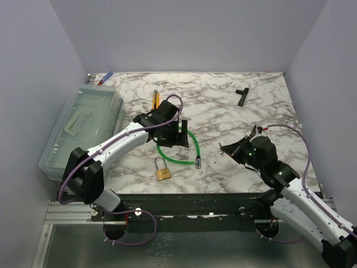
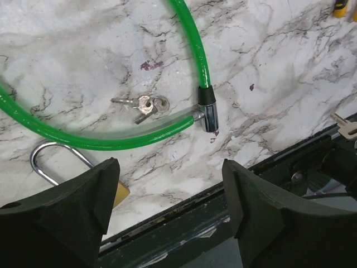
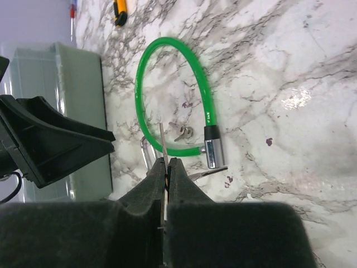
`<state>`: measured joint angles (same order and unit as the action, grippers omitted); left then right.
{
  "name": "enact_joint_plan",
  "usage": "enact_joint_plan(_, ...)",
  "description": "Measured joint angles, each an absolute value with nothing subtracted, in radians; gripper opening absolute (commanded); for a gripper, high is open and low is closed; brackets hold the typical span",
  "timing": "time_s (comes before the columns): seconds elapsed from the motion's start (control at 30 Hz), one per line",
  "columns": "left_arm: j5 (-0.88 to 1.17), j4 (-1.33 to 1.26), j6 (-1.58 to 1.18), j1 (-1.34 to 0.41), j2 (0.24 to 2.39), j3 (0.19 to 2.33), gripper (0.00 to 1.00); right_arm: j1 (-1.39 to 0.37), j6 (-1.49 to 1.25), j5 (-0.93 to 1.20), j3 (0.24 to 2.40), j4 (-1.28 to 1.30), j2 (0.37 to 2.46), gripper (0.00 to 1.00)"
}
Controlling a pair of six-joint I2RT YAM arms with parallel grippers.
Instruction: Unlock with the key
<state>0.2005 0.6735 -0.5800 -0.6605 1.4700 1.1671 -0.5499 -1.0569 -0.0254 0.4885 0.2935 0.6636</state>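
My right gripper (image 3: pixel 169 163) is shut on the key (image 3: pixel 164 142), a thin silvery blade seen edge-on past the fingertips. A second small blade (image 3: pixel 207 173) juts out sideways beside them. The small brass padlock (image 1: pixel 163 171) lies on the marble near the front edge, just outside the green cable loop (image 1: pixel 184 159). Its shackle (image 2: pixel 51 161) shows in the left wrist view. My left gripper (image 2: pixel 170 184) hangs open over the loop with nothing between its fingers. In the top view it (image 1: pixel 181 137) is above the loop, and the right gripper (image 1: pixel 228 148) is off to the right.
Two small keys (image 2: pixel 144 106) lie on the table inside the loop, beside the cable's metal end (image 2: pixel 209 115). A black T-shaped tool (image 1: pixel 242 96) lies at the back right. A yellow tool (image 1: pixel 155 99) lies behind the left arm. A clear lidded bin (image 1: pixel 83 125) fills the left side.
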Motion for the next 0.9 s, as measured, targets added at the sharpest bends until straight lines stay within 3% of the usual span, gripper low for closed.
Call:
enact_joint_plan(0.17,0.16,0.679,-0.59,-0.72,1.575,1.242,0.69,-0.55,-1.084,-0.074,0.488,0.362,0.62,0.0)
enact_joint_plan(0.9,-0.038,0.675,-0.699,-0.884,1.896,1.402,0.57,-0.55,-1.146,-0.202,0.491,0.562,0.519,0.0)
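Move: The metal head of the green cable lock lies some 9 cm to the left hand's right, 2 cm back and about 12 cm below its open fingers. From that hand the loose keys lie 3 cm right and 2 cm ahead, and the brass padlock 5 cm left and 5 cm back. From the right hand, which holds a key, the lock head is about 10 cm left, level fore and aft, 14 cm down; the pliers are 12 cm right and 8 cm ahead. Down and to the right, about 8 cm each way, the left hand sinks towards the metal lock head, its fingers tipping closer to straight down by some 15 degrees and narrowing partway while staying open. The right hand backs off about 5 cm to the right, slightly back and down, turning a little clockwise, and keeps its pinch on the key. ##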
